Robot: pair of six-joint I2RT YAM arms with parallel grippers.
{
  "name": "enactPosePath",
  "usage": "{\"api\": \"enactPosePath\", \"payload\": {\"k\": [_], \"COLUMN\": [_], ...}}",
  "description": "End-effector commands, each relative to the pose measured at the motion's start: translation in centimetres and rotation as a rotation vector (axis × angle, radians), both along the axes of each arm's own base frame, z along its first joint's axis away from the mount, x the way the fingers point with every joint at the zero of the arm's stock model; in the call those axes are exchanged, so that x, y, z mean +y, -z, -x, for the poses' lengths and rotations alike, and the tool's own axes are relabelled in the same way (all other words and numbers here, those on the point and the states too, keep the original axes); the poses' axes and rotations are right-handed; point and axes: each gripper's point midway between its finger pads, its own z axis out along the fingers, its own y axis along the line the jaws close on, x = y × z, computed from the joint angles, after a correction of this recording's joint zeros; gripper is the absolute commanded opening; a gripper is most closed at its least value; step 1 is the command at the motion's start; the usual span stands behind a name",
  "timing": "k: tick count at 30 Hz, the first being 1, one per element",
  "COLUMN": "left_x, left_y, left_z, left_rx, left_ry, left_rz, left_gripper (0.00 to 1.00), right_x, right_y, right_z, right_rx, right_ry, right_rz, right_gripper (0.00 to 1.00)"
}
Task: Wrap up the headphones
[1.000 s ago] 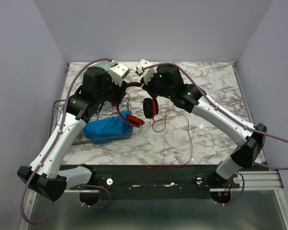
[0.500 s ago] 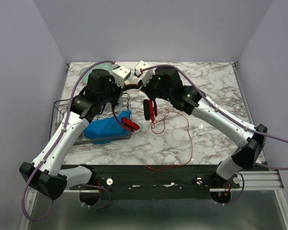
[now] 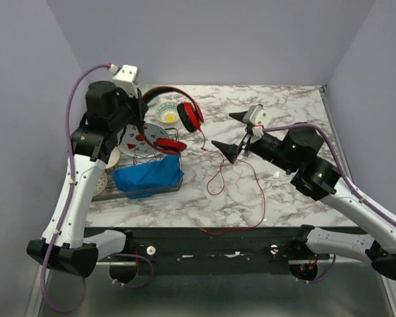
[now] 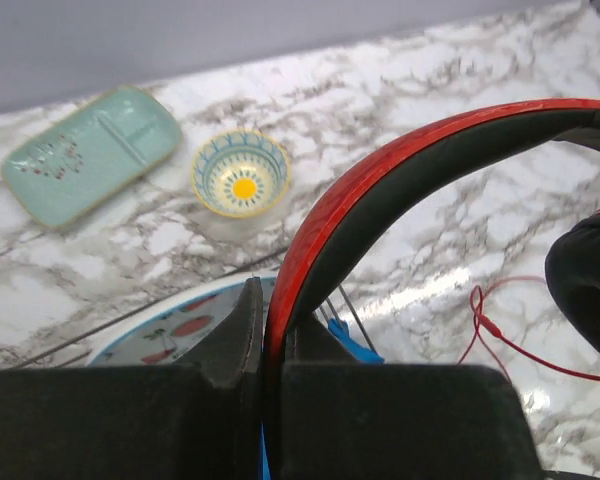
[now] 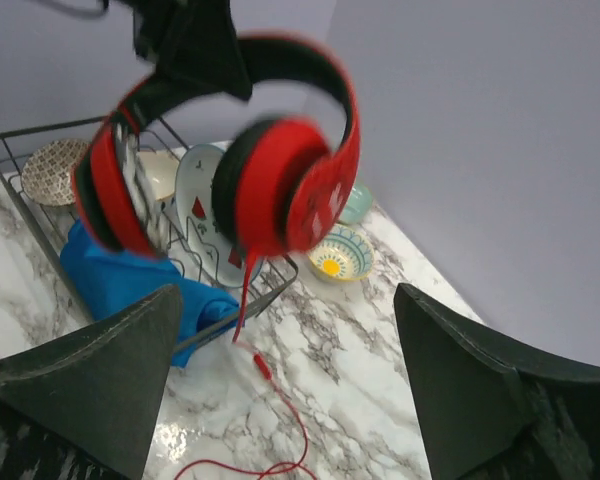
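The red headphones (image 3: 188,115) hang in the air above the back left of the table, with the black-lined headband (image 4: 380,190) arching up and both cups hanging down. My left gripper (image 4: 270,335) is shut on the headband near one end. One cup (image 5: 280,190) faces my right gripper (image 5: 288,310), which stands wide open, empty and apart from it. In the top view that right gripper (image 3: 231,132) is to the right of the headphones. The thin red cable (image 3: 260,198) drops from a cup and trails in loose loops over the marble to the table's front edge.
A wire dish rack (image 5: 270,283) at the left holds a blue cloth (image 3: 148,177) and a cherry-patterned plate (image 4: 160,330). Behind it are a small bowl with a yellow centre (image 4: 242,175) and a teal divided tray (image 4: 90,150). Grey walls close off the back and sides.
My left gripper shut on the headband and lifted the headphones up and back to the left. My right gripper opened, let go of them and drew away to the right.
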Motion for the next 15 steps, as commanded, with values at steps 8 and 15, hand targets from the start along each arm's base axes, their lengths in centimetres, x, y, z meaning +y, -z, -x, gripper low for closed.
{"api": "enactPosePath", "payload": {"k": [8, 15], "left_x": [2.2, 2.1], "left_y": [-18.0, -20.7], "left_z": [4.7, 6.6], "left_rx": [-0.377, -0.422], "left_ry": [-0.043, -0.021], "left_rz": [0.246, 0.288], "left_gripper": [0.0, 0.0], "right_x": [-0.3, 1.4], "right_y": [12.7, 17.6], "right_z": [-2.9, -5.7], "right_rx": [0.004, 0.128], "right_ry": [0.115, 0.144], "right_rz": [0.169, 0.208], "right_gripper": [0.96, 0.95]}}
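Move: The loop of red headphone cable on the table lies about 8 cm ahead of my empty right hand, 2 cm to its left and some 40 cm below. The hanging headphones are about 9 cm ahead of that hand, 16 cm left and 12 cm lower. From my left hand, which already holds their headband, the cable loop is 22 cm right, 2 cm back and 33 cm down; the dish rack is level with it, 10 cm left and 30 cm below. I keep the headband pinched in my left hand and lift the headphones quickly, some 20 cm, easing back towards my base as I rise and tipping the fingers up about 25 degrees, so the cable is drawn up. Meanwhile my right hand, already wide open and touching nothing, sinks about 18 cm towards the cable on the table, its left-pointing fingertips dipping. ##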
